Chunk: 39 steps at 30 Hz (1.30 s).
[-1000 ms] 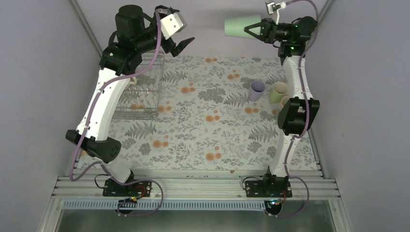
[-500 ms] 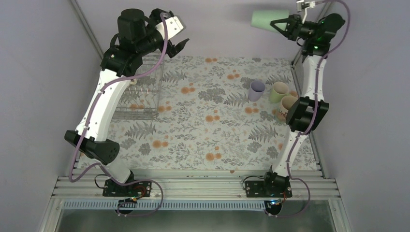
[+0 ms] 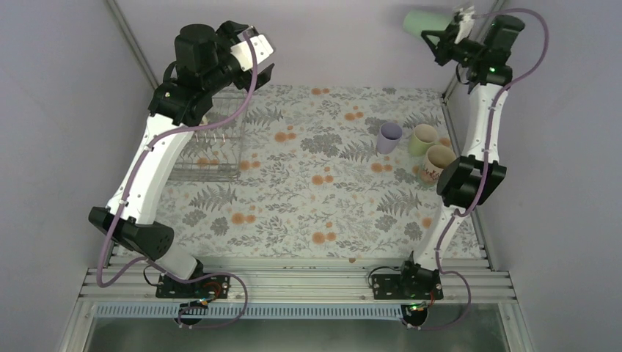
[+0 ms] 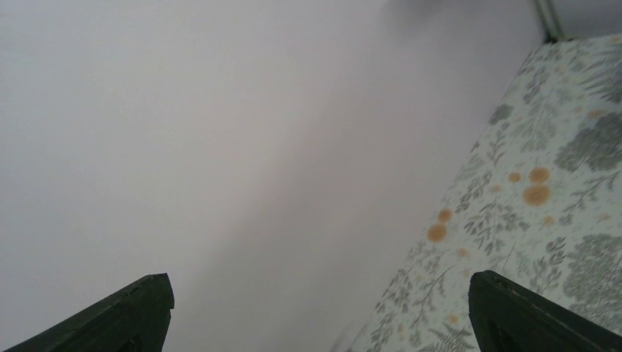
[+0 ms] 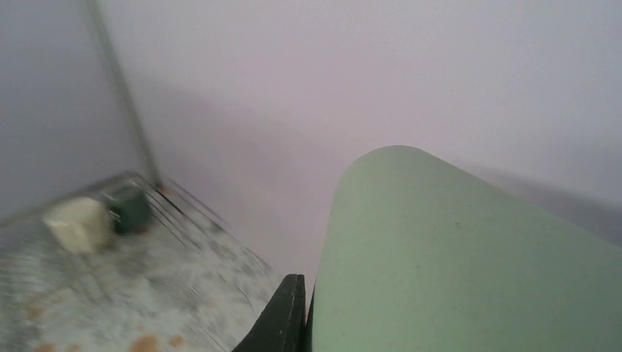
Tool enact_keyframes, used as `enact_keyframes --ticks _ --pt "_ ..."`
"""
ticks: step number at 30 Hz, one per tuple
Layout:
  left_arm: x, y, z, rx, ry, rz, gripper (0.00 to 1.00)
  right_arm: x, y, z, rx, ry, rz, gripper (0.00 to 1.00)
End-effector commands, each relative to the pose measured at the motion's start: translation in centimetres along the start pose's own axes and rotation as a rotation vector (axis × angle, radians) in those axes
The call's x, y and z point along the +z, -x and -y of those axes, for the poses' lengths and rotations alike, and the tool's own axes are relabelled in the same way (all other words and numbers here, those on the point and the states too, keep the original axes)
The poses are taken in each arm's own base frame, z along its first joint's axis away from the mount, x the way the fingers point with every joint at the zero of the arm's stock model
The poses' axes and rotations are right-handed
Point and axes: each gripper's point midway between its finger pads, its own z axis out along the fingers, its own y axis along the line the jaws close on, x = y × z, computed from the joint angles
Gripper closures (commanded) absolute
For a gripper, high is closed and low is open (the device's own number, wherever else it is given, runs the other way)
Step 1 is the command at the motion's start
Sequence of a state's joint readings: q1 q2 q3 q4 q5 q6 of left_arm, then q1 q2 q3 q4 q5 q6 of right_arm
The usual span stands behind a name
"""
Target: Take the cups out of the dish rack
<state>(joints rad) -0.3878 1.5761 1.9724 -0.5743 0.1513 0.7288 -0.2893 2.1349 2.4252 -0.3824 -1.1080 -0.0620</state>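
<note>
My right gripper [image 3: 440, 34] is shut on the rim of the mint-green tumbler [image 3: 421, 21], carried on its side high at the far right corner. In the right wrist view the tumbler [image 5: 469, 257] fills the lower right, with one dark finger [image 5: 284, 319] against its wall. My left gripper [image 3: 262, 70] hangs open and empty above the far end of the dish rack [image 3: 220, 150]; its fingertips [image 4: 150, 301] frame only wall and tablecloth. A cream mug [image 5: 77, 224] and a dark green mug [image 5: 129, 205] show blurred in the rack. The lilac tumbler [image 3: 389, 137], pale yellow-green cup [image 3: 423, 138] and beige patterned mug [image 3: 438, 160] stand on the table at the right.
The floral tablecloth [image 3: 315, 191] covers the table. Grey walls close in at the back and both sides, with a metal corner post [image 3: 458, 77] near the right arm. My right arm's elbow [image 3: 469, 180] hangs just beside the beige mug.
My right arm has swung the mint-green tumbler rightwards and back towards the far right corner. The left arm has drawn slightly left, its gripper still open.
</note>
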Motion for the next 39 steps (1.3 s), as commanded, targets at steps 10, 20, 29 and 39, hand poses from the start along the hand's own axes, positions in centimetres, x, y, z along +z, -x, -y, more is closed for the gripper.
enact_keyframes --ticks 10,20,29,39 --pt "-2.2 -3.3 -3.5 0.090 0.144 -0.162 0.00 -2.6 -9.2 -10.3 -0.279 -0.187 -0.566 0.97" --pt "-2.4 -7.1 -1.7 0.083 0.109 -0.280 0.00 -10.4 -23.3 -16.2 -0.219 -0.083 -1.075 0.97" --pt "-1.8 -10.5 -1.1 0.059 0.115 -0.357 0.00 -14.6 -31.9 -20.1 -0.153 -0.005 -1.241 0.97" --pt "-2.6 -11.6 -0.1 0.051 0.108 -0.360 0.00 -13.3 -36.1 -19.8 -0.125 0.004 -1.307 0.97"
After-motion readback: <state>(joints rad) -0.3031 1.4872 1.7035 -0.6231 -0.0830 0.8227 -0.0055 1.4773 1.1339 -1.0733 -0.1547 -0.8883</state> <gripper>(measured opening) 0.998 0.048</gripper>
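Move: The pale green tall cup is already in the right hand's fingers; its free spot on the table lies about 27 cm back, 3 cm left and 43 cm below. Near it, also some 40 cm below the hand, stand the purple cup 9 cm back and 2 cm left, the light green cup 9 cm back and 10 cm right, and the floral cup 18 cm back and 13 cm right. From the left hand, the dark green cup is roughly 18 cm ahead, 30 cm left, 40 cm below, the cream mug 12 cm ahead, 30 cm left, equally low. The pale green cup, still pinched near its rim, is swept down about 34 cm and back 27 cm by the right hand towards the open table in front of the purple cup, while the wrist swings some 75 degrees from level to pointing straight down; the descent slows at the end. The left hand, wide open, sinks about 9 cm and drifts 8 cm left towards the rack cups. ##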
